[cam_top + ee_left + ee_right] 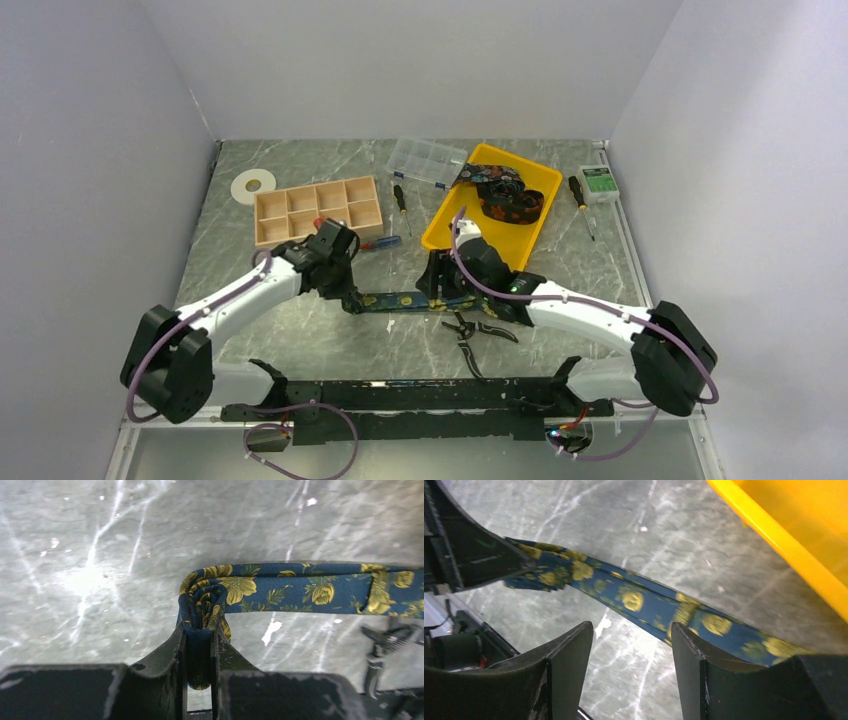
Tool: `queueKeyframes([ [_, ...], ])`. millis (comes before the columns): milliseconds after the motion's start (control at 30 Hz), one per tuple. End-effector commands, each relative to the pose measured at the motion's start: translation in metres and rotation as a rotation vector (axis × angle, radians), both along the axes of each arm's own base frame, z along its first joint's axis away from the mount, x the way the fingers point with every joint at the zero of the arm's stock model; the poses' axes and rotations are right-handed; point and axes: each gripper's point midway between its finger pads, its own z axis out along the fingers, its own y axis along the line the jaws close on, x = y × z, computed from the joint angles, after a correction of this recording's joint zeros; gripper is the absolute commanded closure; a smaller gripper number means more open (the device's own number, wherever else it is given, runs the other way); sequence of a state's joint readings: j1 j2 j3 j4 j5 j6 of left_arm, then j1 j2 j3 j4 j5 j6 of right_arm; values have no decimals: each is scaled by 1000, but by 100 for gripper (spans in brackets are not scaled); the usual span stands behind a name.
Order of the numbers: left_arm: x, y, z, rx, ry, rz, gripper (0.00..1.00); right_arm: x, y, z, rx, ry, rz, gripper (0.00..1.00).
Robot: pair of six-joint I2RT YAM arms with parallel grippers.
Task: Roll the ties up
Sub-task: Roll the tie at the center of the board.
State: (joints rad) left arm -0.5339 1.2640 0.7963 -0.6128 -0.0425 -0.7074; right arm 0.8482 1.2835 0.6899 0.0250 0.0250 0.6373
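Note:
A navy tie with yellow flowers lies as a flat strip on the marble table between my two grippers. My left gripper is shut on its left end, where the fabric is curled into a small roll squeezed between the fingers; the strip runs off to the right. My right gripper stands open just above the table, nothing between its fingers, with the tie passing just beyond its tips and behind the right finger. A second tie lies coiled in the yellow tray.
Black-handled pliers lie just in front of the tie. A wooden compartment box, a clear plastic case, three screwdrivers, a white tape roll and a green box sit further back. The tray's rim is close to my right gripper.

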Motion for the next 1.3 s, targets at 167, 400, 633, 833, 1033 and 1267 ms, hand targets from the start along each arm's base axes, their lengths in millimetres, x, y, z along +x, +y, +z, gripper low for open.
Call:
queueKeyframes([
  [167,-3,31,-6,485,77,32,97,-12,-46,-15,-74,-27,-66,36],
  [400,9,14,-9,661,72,21,97,-22,-64,-15,-69,-41,-94,36],
  [633,11,-22,-17,656,57,-28,97,-25,-71,-17,-69,-49,-109,36],
  [833,0,-53,-31,587,72,-94,73,-27,-72,-19,-69,-44,-110,36],
  [1033,-5,-72,-35,511,64,-128,43,-27,-70,-20,-61,-33,-108,36],
  [1267,-4,-81,-20,425,17,-141,31,-29,-68,-21,-52,-28,-95,36],
])
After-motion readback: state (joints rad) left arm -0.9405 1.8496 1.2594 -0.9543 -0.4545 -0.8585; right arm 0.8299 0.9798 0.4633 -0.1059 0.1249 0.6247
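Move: The left fingers still hold the tie's rolled end upright, its middle some 2 cm below the hand point. The flat run it is laid onto starts just to the right, about 6 cm right, level fore and aft, and 6 cm down. From this hand the blue screwdriver lies roughly 13 cm ahead and 6 cm right, and the pruners 25 cm right and 7 cm back. From the empty right hand the roll lies about 18 cm left, 1 cm back and 7 cm lower. The left hand, still pinching the rolled end, first rolls nearly 40 degrees so that its fingertips swing to the left, edging about 1 cm left and sinking, then carries on right and down along the tie, ending some 6 cm right and 4 cm lower than it began, with the fingers opening wide over the last stretch to release the roll. Meanwhile the empty right hand, its fingers staying open, backs off from the roll, about 7 cm right and 3 cm back and slightly down, and then waits above the tie near the pruners. ##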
